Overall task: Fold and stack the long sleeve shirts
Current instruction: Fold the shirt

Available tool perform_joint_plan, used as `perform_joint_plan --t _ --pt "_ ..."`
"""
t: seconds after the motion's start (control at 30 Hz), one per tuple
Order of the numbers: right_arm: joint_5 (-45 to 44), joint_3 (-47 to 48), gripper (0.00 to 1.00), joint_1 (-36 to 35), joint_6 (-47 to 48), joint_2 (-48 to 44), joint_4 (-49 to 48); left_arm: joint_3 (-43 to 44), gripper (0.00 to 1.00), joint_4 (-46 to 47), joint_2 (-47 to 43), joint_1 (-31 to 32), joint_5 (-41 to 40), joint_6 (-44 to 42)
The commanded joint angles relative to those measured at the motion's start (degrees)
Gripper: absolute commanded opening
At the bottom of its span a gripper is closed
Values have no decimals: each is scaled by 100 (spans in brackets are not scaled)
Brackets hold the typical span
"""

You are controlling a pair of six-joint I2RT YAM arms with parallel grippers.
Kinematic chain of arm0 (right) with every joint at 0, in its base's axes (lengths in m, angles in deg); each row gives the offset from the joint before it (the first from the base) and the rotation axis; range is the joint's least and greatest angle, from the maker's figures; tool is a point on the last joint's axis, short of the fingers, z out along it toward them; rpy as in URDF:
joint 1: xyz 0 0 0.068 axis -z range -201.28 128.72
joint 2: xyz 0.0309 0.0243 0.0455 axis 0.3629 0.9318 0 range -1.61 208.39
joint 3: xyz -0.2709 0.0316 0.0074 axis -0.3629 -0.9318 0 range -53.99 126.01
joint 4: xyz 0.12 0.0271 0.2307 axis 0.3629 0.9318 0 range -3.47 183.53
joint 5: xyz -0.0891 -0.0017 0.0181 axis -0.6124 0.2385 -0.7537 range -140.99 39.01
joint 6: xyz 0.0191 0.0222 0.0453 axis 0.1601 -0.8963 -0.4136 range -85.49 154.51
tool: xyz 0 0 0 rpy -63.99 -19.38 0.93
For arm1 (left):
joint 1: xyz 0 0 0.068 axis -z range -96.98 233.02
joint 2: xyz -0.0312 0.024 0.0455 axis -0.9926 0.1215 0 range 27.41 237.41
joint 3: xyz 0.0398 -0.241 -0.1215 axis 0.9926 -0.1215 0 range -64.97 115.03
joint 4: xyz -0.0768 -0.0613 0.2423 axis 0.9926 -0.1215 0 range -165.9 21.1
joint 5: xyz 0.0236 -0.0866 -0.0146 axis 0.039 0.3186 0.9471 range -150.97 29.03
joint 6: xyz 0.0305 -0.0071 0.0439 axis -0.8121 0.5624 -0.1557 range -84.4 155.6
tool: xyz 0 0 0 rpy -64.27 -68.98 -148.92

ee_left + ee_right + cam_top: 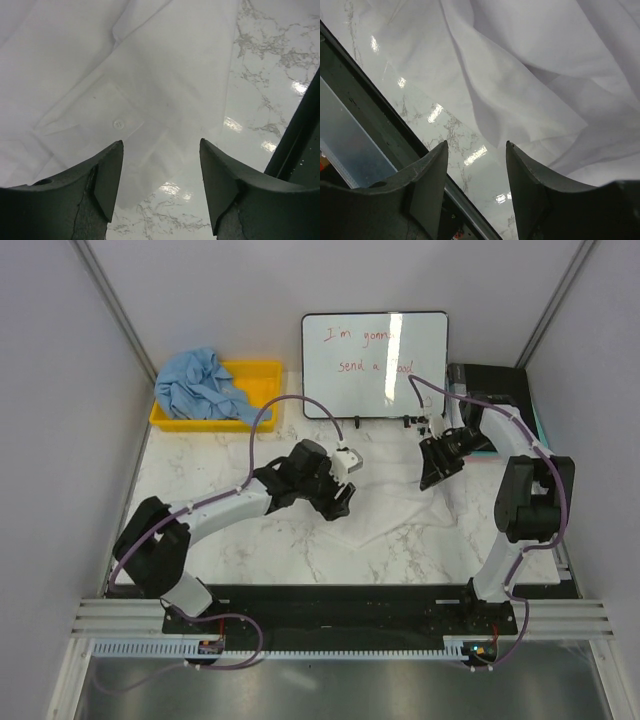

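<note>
The white long sleeve shirt lies spread and wrinkled on the marble table between the two arms. The light blue one is bunched up in the yellow bin at the back left. My left gripper hovers over the white shirt's middle, toward its front edge, open and empty; a cuff with a button lies just beyond its fingers. Above the shirt's far right part, my right gripper also stands open with nothing between its fingers, and white folds fill its wrist view.
The yellow bin stands at the back left. A whiteboard with red writing leans at the back centre. A dark object sits at the back right. The table's dark edge rail runs close beside the right gripper.
</note>
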Motion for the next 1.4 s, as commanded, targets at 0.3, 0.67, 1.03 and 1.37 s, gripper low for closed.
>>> perform_joint_plan --t 0.3,0.67,1.03,1.37 --pt "-76 -311 55 452 -31 -122 -3 1272 64 -434 1734 424 -1818 20" --pt "-120 -373 55 478 13 -140 -12 1536 63 -513 2016 784 -2390 91" --pt "-190 -443 56 566 66 -210 -3 1589 47 -636 2236 802 -2716 -15" --pt "-199 -365 55 584 66 -202 15 1721 14 -891 1630 723 -2637 -199"
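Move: The buttoned cuff of the folded shirt's sleeve lies about 4 cm ahead of my left hand, 2 cm to its right and some 9 cm below. From that cuff, the shirt's near corner is about 8 cm back and 3 cm farther right, also on the table. The yellow bin stands well off, roughly 31 cm ahead and 25 cm left of my left hand. From my right hand the same cuff is some 19 cm left, 2 cm back and 9 cm down. I sink my open left hand about 7 cm and reach some 4 cm forward onto the cuff, tilting the fingers roughly 25 degrees to point more steeply down. After a brief hover I dip another couple of centimetres, close the fingers on a fold at the cuff's edge and ease up about 1 cm. My right hand, open and empty, drifts about 3 cm right over the shirt. ##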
